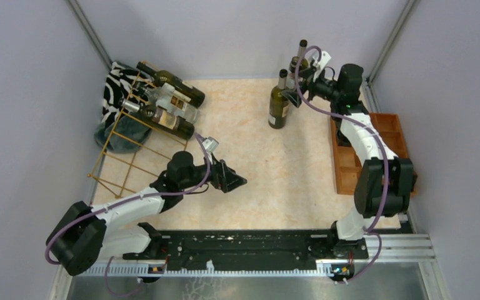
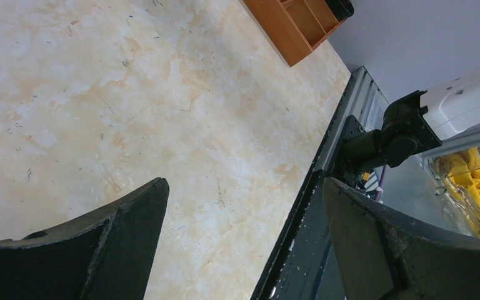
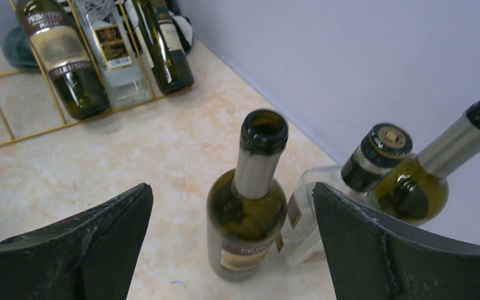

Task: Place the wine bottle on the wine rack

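Note:
The gold wire wine rack [image 1: 122, 153] lies slanted at the far left and holds three bottles [image 1: 172, 103] at its upper end; it also shows in the right wrist view [image 3: 0, 112]. A dark green wine bottle [image 1: 279, 103] stands upright at the far middle of the table, open-mouthed in the right wrist view [image 3: 248, 212]. My right gripper [image 1: 295, 94] is open, just right of this bottle and above it, jaws either side [image 3: 231, 244]. Two more bottles [image 3: 406, 169] stand behind it. My left gripper [image 1: 236, 181] is open and empty over the table middle [image 2: 244, 244].
An orange-brown wooden compartment tray [image 1: 359, 156] sits at the right, under my right arm. A zebra-patterned cloth [image 1: 115, 87] and a grey cushion [image 1: 122, 137] lie behind the rack. Grey walls close in the far and side edges. The black rail [image 1: 256, 250] runs along the near edge.

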`<action>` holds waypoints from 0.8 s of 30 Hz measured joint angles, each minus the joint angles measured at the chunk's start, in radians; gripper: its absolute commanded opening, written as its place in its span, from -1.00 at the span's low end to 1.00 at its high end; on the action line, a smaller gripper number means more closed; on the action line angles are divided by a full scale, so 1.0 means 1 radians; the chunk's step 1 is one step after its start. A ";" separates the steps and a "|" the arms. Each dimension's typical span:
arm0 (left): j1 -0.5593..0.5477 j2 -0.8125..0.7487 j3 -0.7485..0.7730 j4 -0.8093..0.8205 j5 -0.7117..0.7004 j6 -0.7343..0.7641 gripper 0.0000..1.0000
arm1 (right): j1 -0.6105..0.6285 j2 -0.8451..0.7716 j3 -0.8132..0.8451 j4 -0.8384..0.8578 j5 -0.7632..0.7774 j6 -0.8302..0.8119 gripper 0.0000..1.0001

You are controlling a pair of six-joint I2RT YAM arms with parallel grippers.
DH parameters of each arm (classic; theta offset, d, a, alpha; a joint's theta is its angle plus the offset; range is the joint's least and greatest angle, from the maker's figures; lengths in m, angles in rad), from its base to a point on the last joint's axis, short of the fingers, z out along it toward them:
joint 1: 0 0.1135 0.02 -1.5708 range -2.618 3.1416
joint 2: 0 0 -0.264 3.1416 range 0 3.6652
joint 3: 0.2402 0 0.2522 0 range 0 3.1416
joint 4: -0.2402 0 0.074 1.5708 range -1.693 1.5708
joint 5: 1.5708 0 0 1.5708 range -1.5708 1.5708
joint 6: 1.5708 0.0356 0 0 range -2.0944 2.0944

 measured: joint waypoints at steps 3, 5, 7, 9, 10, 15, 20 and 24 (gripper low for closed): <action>0.000 -0.021 -0.012 0.000 -0.007 0.000 0.97 | 0.020 0.055 0.063 0.040 0.032 0.051 0.96; 0.000 -0.037 -0.020 -0.001 -0.011 -0.001 0.97 | 0.030 0.088 0.093 0.053 0.047 0.072 0.93; 0.000 -0.053 -0.024 -0.005 -0.015 -0.003 0.97 | 0.039 0.120 0.125 0.049 0.063 0.084 0.84; 0.000 -0.065 -0.024 -0.008 -0.018 -0.002 0.97 | 0.046 0.153 0.159 0.038 0.079 0.087 0.68; 0.000 -0.071 -0.024 -0.012 -0.020 -0.002 0.97 | 0.049 0.165 0.174 0.034 0.087 0.087 0.60; 0.000 -0.080 -0.024 -0.035 -0.027 -0.003 0.97 | 0.060 0.194 0.196 0.022 0.104 0.071 0.10; 0.000 -0.080 -0.024 -0.048 -0.029 -0.003 0.97 | 0.086 0.195 0.197 0.002 0.111 0.024 -0.59; 0.000 -0.080 -0.024 -0.053 -0.029 -0.003 0.97 | 0.106 0.195 0.201 -0.007 0.096 0.013 -0.85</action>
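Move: The wine bottle to be gripped is the nearest of the three standing ones, about 5 cm ahead of the right hand and 3 cm to its left; its neck is at hand height, its middle some 11 cm lower. A clear bottle stands about 6 cm beyond that bottle and 4 cm to its right, and another green bottle some 11 cm beyond it and 8 cm right. From the left hand, the aimed-at bottle is roughly 32 cm ahead and 17 cm right, its middle about level. With the fingers wide open and pointing forward-left, the right hand reaches some 5 cm forward and 2 cm left at nearly constant height, bringing the gap around the neck of the nearest wine bottle. The forward travel then ends and the fingers close to about a quarter open while the hand shifts a further 2 cm left, so that the pads pinch the neck just below the rim, the wrist hardly turning. ##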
